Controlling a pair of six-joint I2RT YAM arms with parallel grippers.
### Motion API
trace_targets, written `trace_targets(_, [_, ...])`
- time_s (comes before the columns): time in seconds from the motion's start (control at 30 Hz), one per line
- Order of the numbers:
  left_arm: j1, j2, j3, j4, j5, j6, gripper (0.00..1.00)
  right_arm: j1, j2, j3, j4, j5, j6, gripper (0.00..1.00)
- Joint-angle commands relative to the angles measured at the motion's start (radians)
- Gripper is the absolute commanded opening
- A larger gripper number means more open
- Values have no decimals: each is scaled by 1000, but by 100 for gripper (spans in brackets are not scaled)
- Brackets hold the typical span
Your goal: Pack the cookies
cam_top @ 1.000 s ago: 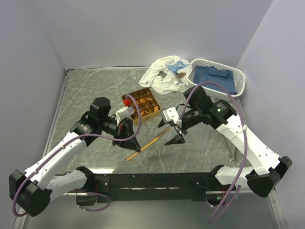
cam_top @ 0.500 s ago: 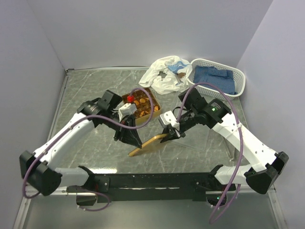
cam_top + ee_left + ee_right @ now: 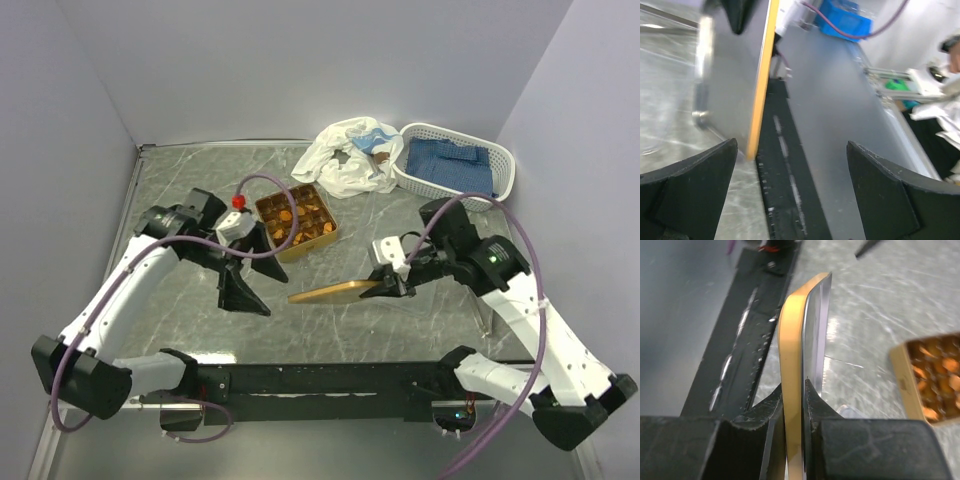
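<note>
Several orange-brown cookies point(image 3: 287, 214) lie in the compartments of the square golden tin point(image 3: 331, 236) at mid-table, also seen in the right wrist view as cookies point(image 3: 936, 381). My right gripper point(image 3: 383, 285) is shut on the edge of the tin's flat golden lid point(image 3: 330, 292), held off the table just right of the tin's near corner. In its wrist view the lid point(image 3: 796, 340) stands edge-on between the fingers, with the right gripper point(image 3: 802, 390) clamped on it. My left gripper point(image 3: 252, 268) is open and empty, left of the lid. The left wrist view shows the lid point(image 3: 735, 75) beyond the left gripper point(image 3: 792, 165).
A crumpled white plastic bag point(image 3: 345, 155) lies behind the tin. A white basket point(image 3: 500, 160) holding blue cloth stands at the back right. The black mounting rail point(image 3: 320, 380) runs along the near edge. Grey walls close in on both sides.
The left gripper opened, let go of the lid and drew back to the left. The right gripper shut on the lid and carried it rightward, now holding it alone.
</note>
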State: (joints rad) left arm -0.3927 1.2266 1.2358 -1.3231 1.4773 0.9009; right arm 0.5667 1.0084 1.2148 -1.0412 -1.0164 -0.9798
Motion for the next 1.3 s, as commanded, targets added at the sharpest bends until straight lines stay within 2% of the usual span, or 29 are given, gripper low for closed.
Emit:
trace_targets(0.0, [107, -65, 40, -45, 143, 56, 96, -89, -60, -24, 151, -31, 174, 0])
trace_targets(0.2, [305, -69, 53, -47, 210, 95, 97, -185, -85, -15, 285, 64, 430, 0])
trace_targets(0.37, [379, 6, 169, -44, 213, 82, 96, -254, -67, 38, 368, 122, 599, 0])
trace_targets(0.5, [423, 77, 307, -44, 212, 53, 96, -284, -36, 68, 414, 133, 678, 0])
trace_targets(0.63, [423, 145, 552, -42, 212, -3, 97, -301, -51, 84, 429, 127, 728, 0])
trace_targets(0.77, [399, 137, 775, -36, 215, -30, 96, -315, -93, 80, 441, 140, 753, 0])
trace_targets(0.8, [361, 137, 857, -31, 213, -31, 96, -323, -106, 78, 440, 142, 756, 0])
trace_targets(0.87, [350, 129, 922, -4, 213, -89, 96, -326, -116, 75, 444, 141, 773, 0])
trace_targets(0.97, [350, 105, 933, 172, 209, -244, 96, -330, -125, 78, 457, 130, 796, 0])
trace_targets(1.03, [350, 96, 887, 259, 167, -287, 97, -334, -108, 101, 457, 125, 811, 0])
trace_targets(1.07, [350, 93, 863, 303, 149, -365, 96, -334, -99, 110, 457, 124, 817, 0])
trace_targets(1.1, [341, 87, 781, 367, 50, -441, 96, -332, -79, 123, 455, 121, 823, 0])
trace_targets(1.13, [327, 45, 705, 703, -48, -576, 96, -334, -68, 144, 454, 115, 836, 0])
trace_targets(1.17, [310, 6, 595, 915, -215, -972, 96, -334, -57, 155, 455, 108, 840, 0])
trace_targets(1.2, [311, -39, 362, 1120, -332, -1078, 97, -332, -41, 163, 469, 104, 848, 0])
trace_targets(1.23, [314, -111, 281, 1210, -488, -1097, 96, -334, -33, 173, 481, 105, 871, 0])
trace_targets(1.27, [314, -143, 224, 1311, -538, -1076, 97, -334, -25, 178, 492, 110, 883, 0])
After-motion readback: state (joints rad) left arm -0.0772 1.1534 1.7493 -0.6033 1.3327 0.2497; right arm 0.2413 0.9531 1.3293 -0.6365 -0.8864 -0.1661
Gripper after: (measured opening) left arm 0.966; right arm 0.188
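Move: The right hand already holds the lid, with the lid's middle about 10 cm to its left; the open box of cookies lies some 34 cm ahead of this hand, 18 cm left and 25 cm below. The white cloth is about 28 cm beyond the box and 17 cm right of it, while a clear sheet lies 20 cm ahead of the right hand and 15 cm right of it. From the empty left hand the box is roughly 35 cm ahead, 4 cm right and 26 cm down. Still pinching the lid by its edge, the right hand carries it up about 10 cm and forward some 9 cm, drifting a little right, while swinging clockwise nearly 40 degrees and rolling its left side up. The open left hand leaves the lid's side, going forward and left first, then climbing steeply while drawing back, and dips forward again at the end; it ends some 20 cm higher, having swung counter-clockwise and rolled. ##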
